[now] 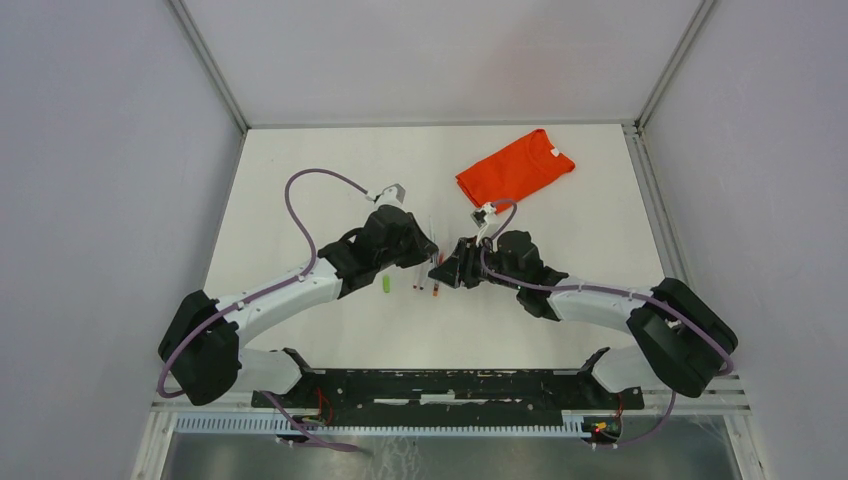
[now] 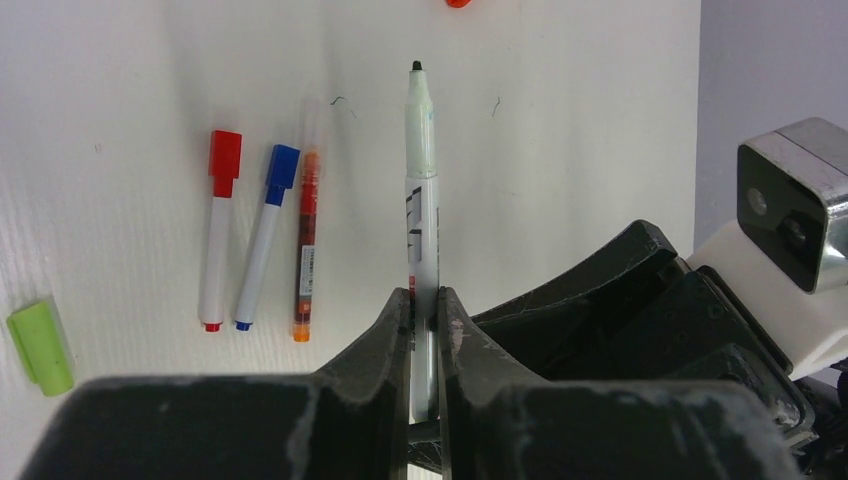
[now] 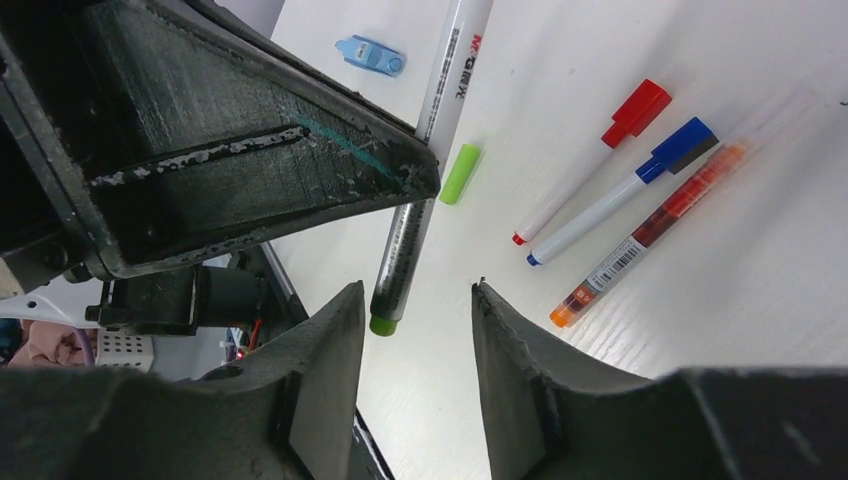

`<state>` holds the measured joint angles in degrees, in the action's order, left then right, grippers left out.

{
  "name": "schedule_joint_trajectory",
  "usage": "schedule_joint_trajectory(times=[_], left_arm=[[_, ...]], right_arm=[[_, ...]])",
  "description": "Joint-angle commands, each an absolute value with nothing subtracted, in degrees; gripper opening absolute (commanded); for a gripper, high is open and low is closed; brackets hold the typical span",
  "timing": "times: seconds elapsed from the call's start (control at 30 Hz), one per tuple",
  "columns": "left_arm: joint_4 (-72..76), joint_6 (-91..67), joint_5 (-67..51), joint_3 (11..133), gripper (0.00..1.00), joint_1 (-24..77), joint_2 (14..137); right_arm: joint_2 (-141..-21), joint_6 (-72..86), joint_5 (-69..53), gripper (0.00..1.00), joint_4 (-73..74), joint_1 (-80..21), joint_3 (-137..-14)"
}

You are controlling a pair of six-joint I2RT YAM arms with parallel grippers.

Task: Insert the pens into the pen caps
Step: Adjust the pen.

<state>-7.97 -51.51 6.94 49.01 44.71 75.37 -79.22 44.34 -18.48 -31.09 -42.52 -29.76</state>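
Note:
My left gripper [image 2: 425,295] is shut on a white-barrelled pen [image 2: 422,200] whose bare dark tip points away from me. That pen [image 3: 440,100] runs down to a green rear end just in front of my right gripper [image 3: 418,290]. The right gripper is open, and the green end sits close to its left finger without being clamped. A green pen cap [image 2: 40,347] lies loose on the table, also seen as the green cap [image 3: 460,173]. Three capped pens lie side by side: red [image 2: 217,230], blue [image 2: 262,240] and orange with a clear cap [image 2: 307,240]. Both grippers meet mid-table [image 1: 440,260].
A folded orange shirt [image 1: 515,167] lies at the back right of the table. A small light-blue piece [image 3: 370,55] rests beyond the green cap. An orange bit [image 2: 457,2] shows at the top edge of the left wrist view. The left arm's black finger [image 3: 250,150] fills the upper left of the right wrist view.

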Motion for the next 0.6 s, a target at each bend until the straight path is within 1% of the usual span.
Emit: schedule_joint_trajectory(times=[0.0,0.2,0.47,0.57], left_arm=[[-5.14,-49.00,6.28,49.18,0.08,44.92,74.10],[-5.02,-49.02,6.24,48.57,0.07,44.92,73.70],[-3.79,-48.71,6.06,47.44,0.08,44.98,72.76],[-3.12,-48.40,5.99,46.92,0.12,44.95,72.16]], right_arm=[[-80.43,45.43,-19.86,0.47,-36.44,-42.08,-32.29],[-80.95,45.14,-20.11,0.35,-37.22,-41.68,-32.45],[-81.39,44.77,-20.84,0.14,-37.53,-41.33,-32.30],[-81.43,44.87,-21.27,0.06,-38.24,-41.18,-32.00]])
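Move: The uncapped pen, held in the left fingers, slants down and back to its green tail end. That end is between the open right fingers, about 1 cm back and 1 cm left of their midpoint, level with it; from the left hand it lies some 5 cm back, 1 cm left and 3 cm below. From the right hand, about 12 cm below, the red marker lies 12 cm ahead and 5 left, the blue marker 12 ahead and 3 left, and the green cap 7 ahead and 13 left. The pen's tail end is taken between the right fingers: they shut from about half open to nearly closed and pinch it, while the right hand eases only about half a centimetre forward, with barely any turn. The left hand stays in place and keeps its grip on the barrel, so the pen is now held by both hands. ##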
